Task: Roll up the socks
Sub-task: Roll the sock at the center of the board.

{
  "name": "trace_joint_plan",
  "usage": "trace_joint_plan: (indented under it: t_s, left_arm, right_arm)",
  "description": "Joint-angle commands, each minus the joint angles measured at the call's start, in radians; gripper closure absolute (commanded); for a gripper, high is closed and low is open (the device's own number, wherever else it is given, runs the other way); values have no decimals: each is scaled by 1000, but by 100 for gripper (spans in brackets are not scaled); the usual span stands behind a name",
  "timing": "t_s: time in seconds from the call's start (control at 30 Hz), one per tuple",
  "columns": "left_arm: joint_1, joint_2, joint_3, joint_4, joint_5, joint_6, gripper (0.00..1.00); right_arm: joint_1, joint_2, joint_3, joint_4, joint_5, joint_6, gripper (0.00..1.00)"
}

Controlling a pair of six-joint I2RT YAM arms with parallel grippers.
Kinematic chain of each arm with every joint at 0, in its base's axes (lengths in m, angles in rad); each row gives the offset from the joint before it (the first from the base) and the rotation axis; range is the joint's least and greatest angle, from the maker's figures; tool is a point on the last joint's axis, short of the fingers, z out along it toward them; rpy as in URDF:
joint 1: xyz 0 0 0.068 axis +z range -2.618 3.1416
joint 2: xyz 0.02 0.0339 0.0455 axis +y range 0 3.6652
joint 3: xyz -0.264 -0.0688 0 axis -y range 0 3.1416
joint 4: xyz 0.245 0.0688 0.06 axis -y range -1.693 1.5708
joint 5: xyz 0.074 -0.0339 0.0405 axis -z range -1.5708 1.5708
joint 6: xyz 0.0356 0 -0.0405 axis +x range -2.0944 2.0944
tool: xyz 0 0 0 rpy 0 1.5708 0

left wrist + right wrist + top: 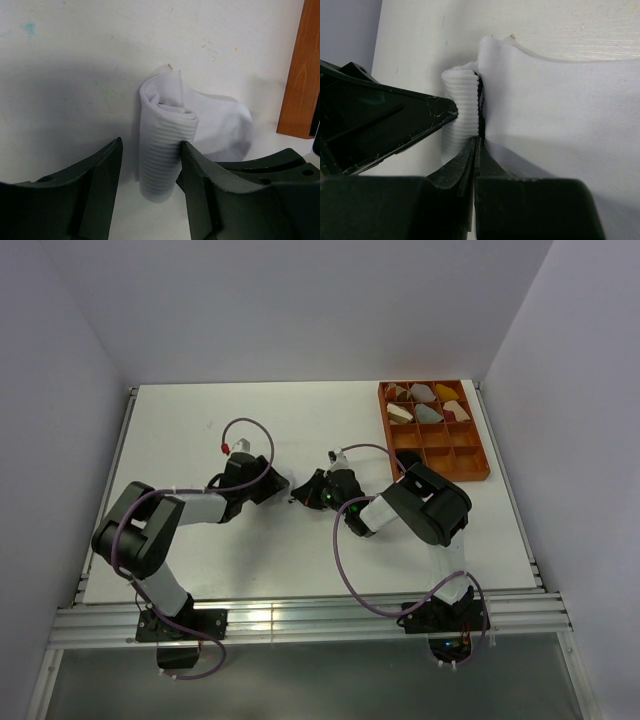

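Observation:
A white sock (220, 125) lies on the table, its ribbed cuff end rolled into a short tube (165, 155). My left gripper (151, 145) stands open around this roll: its right finger touches the roll, while the left finger stands off it with a gap. My right gripper (479, 140) is shut, its tips pushed into the crease between the roll (462, 100) and the flat part of the sock (560, 100). The left gripper's finger (420, 115) sits on the roll's other side. From above, both grippers (285, 490) (305, 493) meet mid-table and hide the sock. A black bundle is in view in the tray.
An orange compartment tray (476, 430) at the back right holds several rolled bundles (428, 405). Its wall (300, 70) shows at the right of the left wrist view. Metal rails run along the near edge of the table.

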State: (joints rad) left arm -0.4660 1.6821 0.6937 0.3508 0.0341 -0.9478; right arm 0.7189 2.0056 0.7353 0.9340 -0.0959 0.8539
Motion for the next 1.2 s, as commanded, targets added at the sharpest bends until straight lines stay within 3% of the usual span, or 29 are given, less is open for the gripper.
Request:
trace_joint_plan:
  t_s: [0.0,0.33,0.6,0.77,0.97,1.07,1.1,1.17]
  left_arm:
    - [-3,16,-23,62,52,9,45]
    - [-3,27,-60,105,81,11,49]
    - [-2,-36,-117,137,92,38,42]
    - [7,-27,-103,129,95,49,44]
    - [10,4,-89,128,84,44,55]
    - [10,14,-83,122,72,34,70]
    - [10,16,-82,116,61,24,81]
    - [10,18,-76,99,50,18,92]
  right_arm:
    - [-4,30,19,-90,-2,-32,100]
    - [-4,32,33,-104,-22,-32,100]
    - [-6,30,41,-116,-33,-29,100]
    - [-6,33,44,-118,-41,-32,100]
    - [-6,39,49,-121,-50,-36,100]
    - [-6,39,50,-115,-59,-38,100]
    - [-6,36,43,-110,-64,-44,100]
    - [-6,10,27,-112,-67,-52,100]
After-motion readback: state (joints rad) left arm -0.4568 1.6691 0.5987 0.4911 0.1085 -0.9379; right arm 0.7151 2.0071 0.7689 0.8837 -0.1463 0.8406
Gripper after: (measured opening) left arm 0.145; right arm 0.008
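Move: The rolled cuff of the white sock stands between the left hand's open fingers, its middle about 2 cm ahead of that hand, 1 cm to its right and 1 cm lower. The sock's unrolled part lies about 3 cm ahead and 4 cm right of the left hand; the right fingertips are level with it, about 2 cm right. From the right hand the roll is about 2 cm ahead and 1 cm left. Backwards, by about 1.5 cm, the left hand eases along the roll towards its near end after a tiny shift to the right, turning a few degrees clockwise. There it halts low and closes its half-open fingers most of the way, pinching the roll's near end. The right hand's shut fingers stay at the striped fold, creeping left less than 1 cm. ##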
